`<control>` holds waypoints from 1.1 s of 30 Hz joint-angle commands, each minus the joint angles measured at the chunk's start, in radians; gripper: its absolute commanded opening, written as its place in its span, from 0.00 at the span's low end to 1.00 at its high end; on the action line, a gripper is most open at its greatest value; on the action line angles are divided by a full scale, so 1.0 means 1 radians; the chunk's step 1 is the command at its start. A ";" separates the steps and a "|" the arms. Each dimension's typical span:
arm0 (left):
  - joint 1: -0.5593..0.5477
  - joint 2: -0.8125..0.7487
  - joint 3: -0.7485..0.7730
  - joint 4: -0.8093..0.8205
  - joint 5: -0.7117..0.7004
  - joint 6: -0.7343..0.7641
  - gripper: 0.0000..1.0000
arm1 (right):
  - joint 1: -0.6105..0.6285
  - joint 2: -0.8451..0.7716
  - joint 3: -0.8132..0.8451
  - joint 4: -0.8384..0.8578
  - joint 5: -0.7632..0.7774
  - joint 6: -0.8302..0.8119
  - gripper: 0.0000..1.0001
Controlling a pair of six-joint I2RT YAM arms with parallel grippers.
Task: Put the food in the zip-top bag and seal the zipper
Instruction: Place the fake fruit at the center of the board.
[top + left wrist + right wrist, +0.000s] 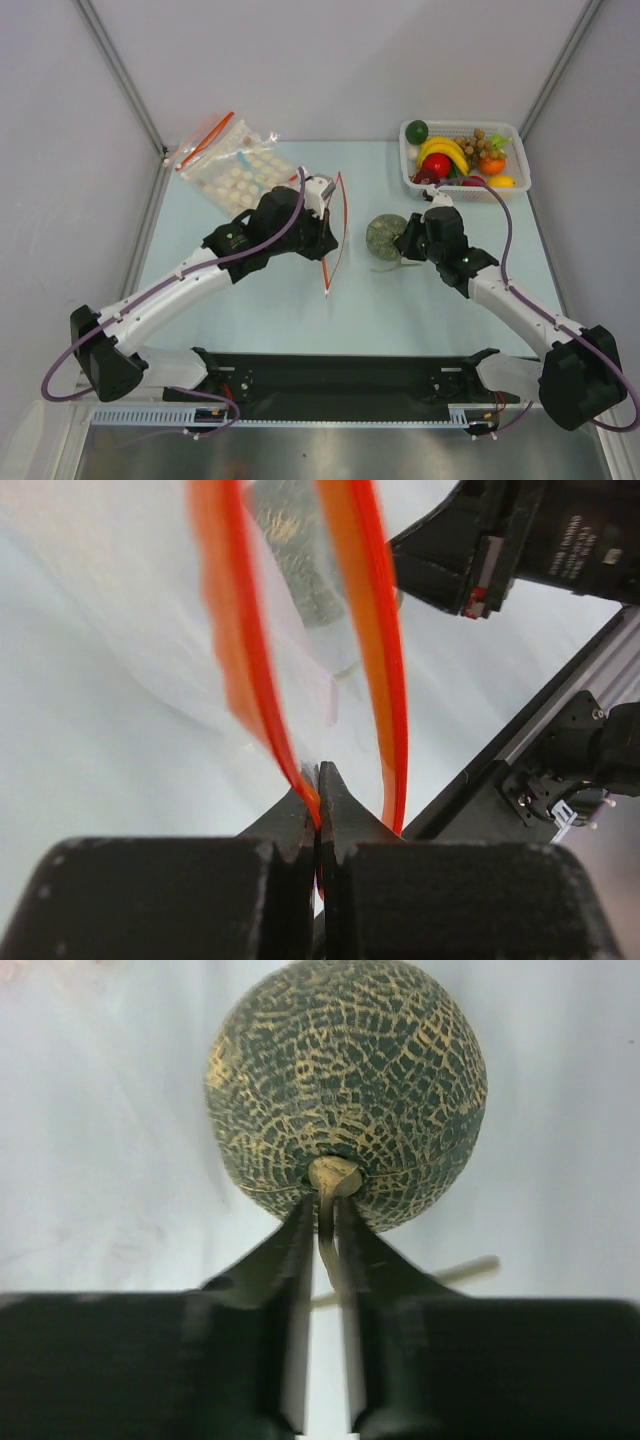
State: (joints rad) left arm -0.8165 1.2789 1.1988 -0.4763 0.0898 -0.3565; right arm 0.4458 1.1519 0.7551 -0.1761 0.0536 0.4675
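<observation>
The rough grey-green ball rests on the table, right of the zip-top bag. My right gripper is at its stem; the jaws stand slightly apart and the thin stem lies loose between them. My left gripper is shut on one lip of the zipper. The other red lip bows away, so the mouth gapes toward the ball, seen through the plastic. A shiny red fruit and a dark green ball lie in the basket.
A white basket at the back right holds yellow bananas, a brown grape bunch and other toy fruit. A clear bag of pale discs lies at the back left. Grey walls close in the table's sides and back.
</observation>
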 commanded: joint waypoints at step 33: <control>-0.162 0.063 0.116 -0.162 -0.315 0.036 0.00 | 0.370 -0.290 -0.091 0.428 -0.054 -0.153 0.73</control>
State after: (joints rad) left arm -0.9569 1.3296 1.2961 -0.6392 -0.1925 -0.3317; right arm 0.8043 0.8597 0.6121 0.1787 -0.0479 0.3351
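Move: The right hand still has its barely parted fingers around the melon's stem. The melon's middle is about 4 cm ahead, 4 cm left and 3 cm below. Its next goal, the near side of the bag's orange zipper rim, stands some 13 cm left, 4 cm back and 9 cm higher. The basket is about 23 cm ahead and 15 cm right. From the left hand, which pinches the rim, that near side is about 3 cm ahead and 4 cm right. The right fingers let go of the melon's stem, spreading to about three-quarters open almost on the spot. The hand then backs off some 9 cm, rises about 13 cm and sinks 2 cm again, while going 10 cm left towards the bag's rim, swinging counter-clockwise and lifting its fingertips nearly level. The left hand keeps its pinch on the rim, rising and shifting left a couple of centimetres, then coming back. ##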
